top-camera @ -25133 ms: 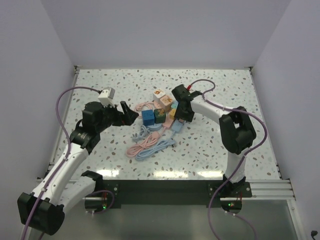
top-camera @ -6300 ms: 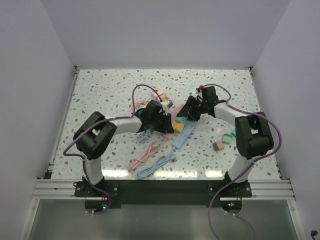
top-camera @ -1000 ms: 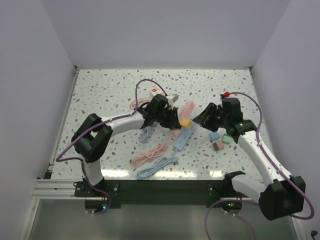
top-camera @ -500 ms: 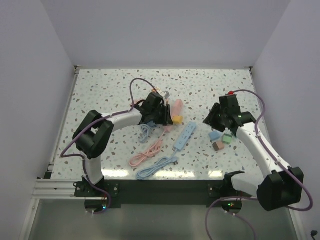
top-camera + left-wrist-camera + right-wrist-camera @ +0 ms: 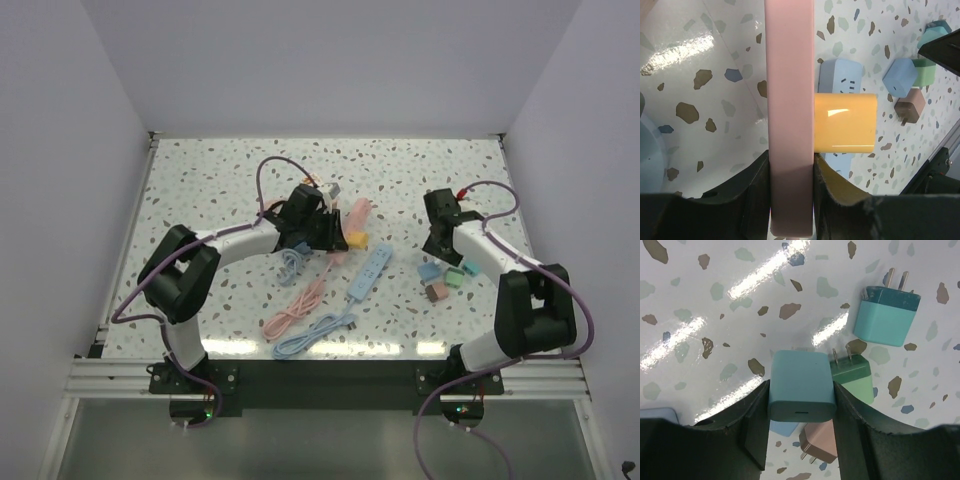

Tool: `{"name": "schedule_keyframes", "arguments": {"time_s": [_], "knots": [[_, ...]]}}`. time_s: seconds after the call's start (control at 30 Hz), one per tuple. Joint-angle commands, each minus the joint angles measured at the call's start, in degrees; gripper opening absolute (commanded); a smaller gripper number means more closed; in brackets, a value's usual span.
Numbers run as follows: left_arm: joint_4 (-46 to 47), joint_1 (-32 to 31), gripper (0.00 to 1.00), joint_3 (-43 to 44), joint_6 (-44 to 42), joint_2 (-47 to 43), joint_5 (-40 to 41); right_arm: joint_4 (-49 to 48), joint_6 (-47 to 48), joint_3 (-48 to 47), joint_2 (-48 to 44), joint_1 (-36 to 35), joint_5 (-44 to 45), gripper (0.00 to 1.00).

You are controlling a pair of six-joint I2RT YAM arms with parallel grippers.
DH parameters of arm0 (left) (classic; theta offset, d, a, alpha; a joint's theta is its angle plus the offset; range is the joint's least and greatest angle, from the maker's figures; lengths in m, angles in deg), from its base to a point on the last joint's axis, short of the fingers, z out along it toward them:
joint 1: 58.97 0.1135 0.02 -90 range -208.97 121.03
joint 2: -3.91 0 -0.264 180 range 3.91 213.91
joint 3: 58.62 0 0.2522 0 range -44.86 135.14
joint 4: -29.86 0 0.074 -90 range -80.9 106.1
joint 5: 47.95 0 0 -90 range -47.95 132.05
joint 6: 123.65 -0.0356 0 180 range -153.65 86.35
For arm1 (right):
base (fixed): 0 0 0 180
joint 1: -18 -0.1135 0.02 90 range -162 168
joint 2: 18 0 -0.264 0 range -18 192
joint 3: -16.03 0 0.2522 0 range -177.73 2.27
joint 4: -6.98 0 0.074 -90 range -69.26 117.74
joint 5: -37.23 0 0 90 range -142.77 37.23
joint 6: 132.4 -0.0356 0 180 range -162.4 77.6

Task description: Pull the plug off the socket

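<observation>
My left gripper (image 5: 790,165) is shut on a pink socket strip (image 5: 789,100), held above the table (image 5: 200,190). A yellow plug (image 5: 845,122) sits in the strip's side face. In the top view the left gripper (image 5: 325,228) has the pink strip (image 5: 356,211) and yellow plug (image 5: 356,240) at centre. My right gripper (image 5: 801,395) is shut on a teal-blue plug (image 5: 801,385), clear of any socket. In the top view the right gripper (image 5: 436,240) hangs right of centre, apart from the pink strip.
A blue socket strip (image 5: 368,272) lies on the table under the pink one. Loose plugs lie below the right gripper: teal (image 5: 887,315), green (image 5: 855,380), brown (image 5: 820,442). A pink cable (image 5: 295,308) and a blue cable (image 5: 315,335) lie near the front.
The left gripper has carried the pink strip and yellow plug a little leftwards. The right gripper has moved right with the teal-blue plug, over the loose plugs.
</observation>
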Motion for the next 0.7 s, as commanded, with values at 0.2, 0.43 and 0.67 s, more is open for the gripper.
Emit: {"name": "schedule_keyframes", "arguments": {"time_s": [0.2,0.43,0.67], "knots": [[4.14,0.03,0.00,-0.36,-1.21,-2.91,-2.32,0.25,2.48,-0.47,-8.86,0.41,-6.70,0.78],[4.05,0.03,0.00,0.52,-1.13,-2.12,-2.67,-10.18,2.85,2.60,-13.71,-0.11,-40.84,0.80],[4.05,0.03,0.00,0.96,-0.86,-2.12,-2.67,-25.92,-11.47,9.90,-12.49,-3.54,-49.61,0.82]]}}
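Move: My right hand still holds the teal plug down among those already pulled. The next one, the yellow plug on the raised pink strip, lies some 20 cm to its left, about 3 cm farther out and 3 cm higher. The blue strip lies about 17 cm left and 4 cm back of my right hand, the blue plug 4 cm left and 3 cm back, the green plug 3 cm right and 5 cm back. From my left hand, which grips the pink strip, the yellow plug is about 4 cm right, 2 cm ahead and level. I open my right fingers wide and let go of the teal plug, lift clear by some 5 cm, then swing about 14 cm left over the table towards the yellow plug, easing down slightly at the end. As it goes, my right wrist rolls some 40 degrees, left side up, and turns counter-clockwise, bringing the open fingers round to point leftward. My left hand keeps the pink strip gripped and nearly still. ##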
